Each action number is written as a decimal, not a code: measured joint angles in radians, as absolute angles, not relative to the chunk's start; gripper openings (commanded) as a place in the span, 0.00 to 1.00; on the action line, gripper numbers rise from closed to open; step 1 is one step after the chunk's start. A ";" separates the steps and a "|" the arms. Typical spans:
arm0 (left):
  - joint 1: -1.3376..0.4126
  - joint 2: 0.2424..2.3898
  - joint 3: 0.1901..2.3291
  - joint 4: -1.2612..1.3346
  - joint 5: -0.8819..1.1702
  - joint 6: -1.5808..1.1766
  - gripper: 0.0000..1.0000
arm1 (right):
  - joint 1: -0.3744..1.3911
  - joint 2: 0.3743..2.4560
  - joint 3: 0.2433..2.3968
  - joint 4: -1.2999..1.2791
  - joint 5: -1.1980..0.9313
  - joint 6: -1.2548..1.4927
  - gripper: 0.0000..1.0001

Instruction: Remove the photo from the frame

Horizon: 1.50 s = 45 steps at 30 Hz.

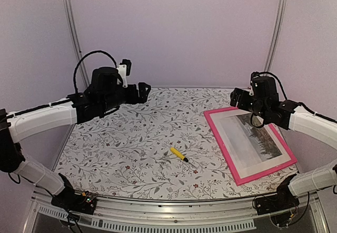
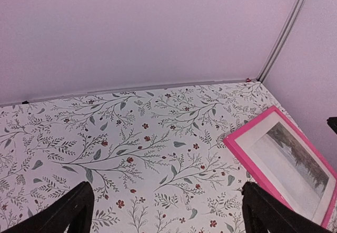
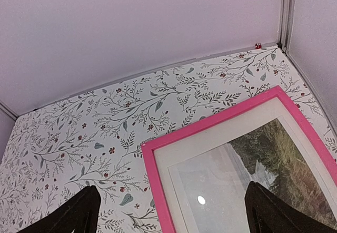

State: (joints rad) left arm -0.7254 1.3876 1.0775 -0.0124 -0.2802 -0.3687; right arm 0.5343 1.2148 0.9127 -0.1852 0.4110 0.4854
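Note:
The frame point(image 1: 224, 138), thin with a bright pink border, lies flat at the right side of the table. Inside it sits the photo point(image 1: 255, 138), white-bordered with dark trees and pale sky. My right gripper point(image 1: 238, 99) hovers open over the frame's far edge; in its wrist view the frame's corner point(image 3: 152, 162) and the photo point(image 3: 247, 164) lie below the spread fingers point(image 3: 266, 212). My left gripper point(image 1: 142, 91) hangs open above the far left-centre of the table, well apart from the frame point(image 2: 239, 148). The photo point(image 2: 295, 162) shows at the right of the left wrist view. Nothing is held.
A yellow pen point(image 1: 179, 154) with a black tip lies on the floral tablecloth point(image 1: 131, 138) near the centre front. Pale walls and metal corner posts point(image 1: 71, 27) bound the back and sides. The arm bases sit at the near edge.

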 measured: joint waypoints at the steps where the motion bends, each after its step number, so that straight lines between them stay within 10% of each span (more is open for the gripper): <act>1: -0.725 1.386 1.077 -0.012 -0.284 -0.368 1.00 | 0.534 1.215 0.913 -0.185 0.411 0.483 0.99; 45: -0.976 1.820 1.239 -0.468 -0.188 -0.881 0.99 | 0.534 1.145 0.857 -0.179 0.329 0.398 0.99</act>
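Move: The yellow cutter lies on the table about 11 cm back from the left hand, some 13 cm to its right and roughly 27 cm below. The pink frame with the photo is its neighbour, its middle about 42 cm to the right of the left hand and 8 cm back, also on the table. From the right hand the cutter is about 19 cm to the left, 11 cm back and 23 cm down. Towards the yellow cutter the left hand sinks some 20 cm, almost straight down at first, then also swinging back and to its right by roughly 9 cm each, speeding up on the way. Its wrist tips about 40 degrees so that the fingers, wide open and empty throughout, point steeply down near the cutter without yet closing on it. ##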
